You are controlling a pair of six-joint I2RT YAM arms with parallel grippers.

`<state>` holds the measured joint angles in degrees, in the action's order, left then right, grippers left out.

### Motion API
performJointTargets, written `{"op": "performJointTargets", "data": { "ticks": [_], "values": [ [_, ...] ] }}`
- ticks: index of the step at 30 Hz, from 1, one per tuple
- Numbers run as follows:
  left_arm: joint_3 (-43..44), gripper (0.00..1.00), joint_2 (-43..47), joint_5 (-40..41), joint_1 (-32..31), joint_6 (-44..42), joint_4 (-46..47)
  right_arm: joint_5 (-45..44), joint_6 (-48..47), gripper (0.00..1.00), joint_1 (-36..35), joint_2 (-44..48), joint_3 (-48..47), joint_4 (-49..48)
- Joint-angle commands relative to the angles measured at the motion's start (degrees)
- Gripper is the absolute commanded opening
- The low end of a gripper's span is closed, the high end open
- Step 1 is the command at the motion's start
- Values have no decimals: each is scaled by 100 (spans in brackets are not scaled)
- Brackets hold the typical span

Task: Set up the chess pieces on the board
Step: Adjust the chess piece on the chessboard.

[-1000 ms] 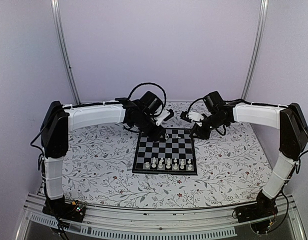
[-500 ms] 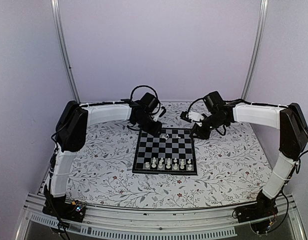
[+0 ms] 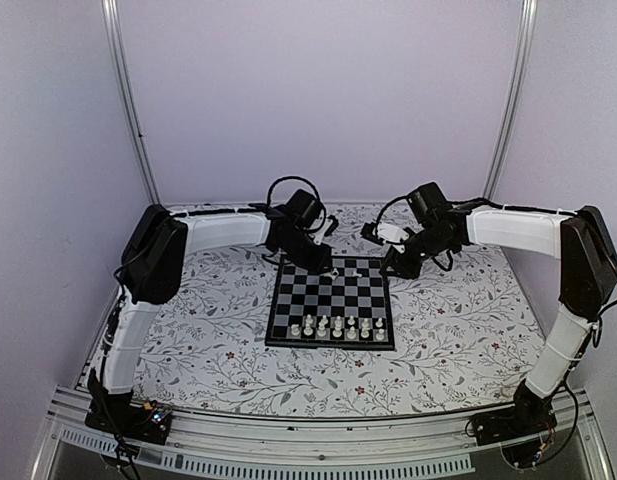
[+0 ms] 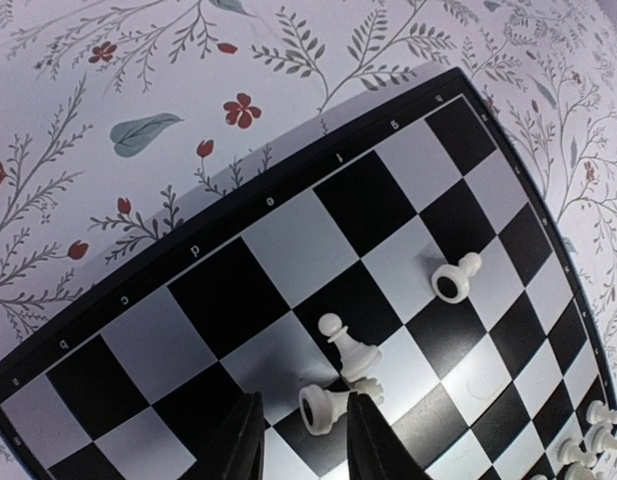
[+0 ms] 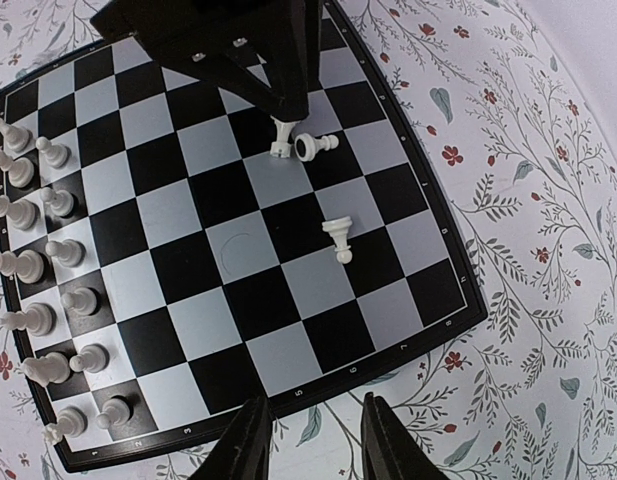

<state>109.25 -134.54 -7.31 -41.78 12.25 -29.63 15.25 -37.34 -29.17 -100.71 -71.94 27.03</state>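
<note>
The board [image 3: 360, 296] lies in the middle of the table. Several white chess pieces [image 3: 333, 327] stand in a row along its near side. At the far edge a white piece [image 4: 328, 405] lies on its side between the fingers of my left gripper [image 4: 306, 440], which is open around it with a gap on one side. A second piece [image 4: 348, 345] lies right beside it, and a third [image 4: 456, 278] lies a few squares off. My right gripper [image 5: 316, 440] hangs open and empty over the board's far right edge [image 5: 388, 365].
The floral table surface [image 3: 208, 330] surrounds the board on all sides. The left gripper body [image 5: 228, 40] shows at the top of the right wrist view, over the two close pieces [image 5: 298, 142].
The left arm has swung in, and its gripper has come down at the board's far edge around the lying piece, jaws slightly narrower. The right arm has not moved.
</note>
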Motion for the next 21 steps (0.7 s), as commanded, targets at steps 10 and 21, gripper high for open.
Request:
{"op": "performJointTargets", "data": {
  "ticks": [10,21],
  "values": [
    [-71,14,-135,-400,95,205,238,41,-36,33,25,-149,40,98],
    [-774,7,243,-969,296,551,786,176,-10,33,25,-246,-10,153]
  ]
}}
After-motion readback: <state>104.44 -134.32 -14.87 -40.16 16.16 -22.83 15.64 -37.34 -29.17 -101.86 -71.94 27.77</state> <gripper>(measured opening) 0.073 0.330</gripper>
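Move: The toppled rook on the board's far half lies about 2 cm to the right of the left hand and 2 cm below it, neither ahead nor back. The fallen pawn beside it is some 2 cm farther out and 3 cm to the hand's right; a second fallen pawn lies about 9 cm to the right, 1 cm ahead. From the idle right hand, the rook is roughly 19 cm left, 5 cm ahead and 9 cm down. The left hand's fingers, part open over the rook, close nearly shut and pinch its base end as it lies on its side. The hand first sinks about 1 cm towards the board, then holds that height while the squeeze finishes and the wrist rolls some 5–10 degrees, left side dipping. ##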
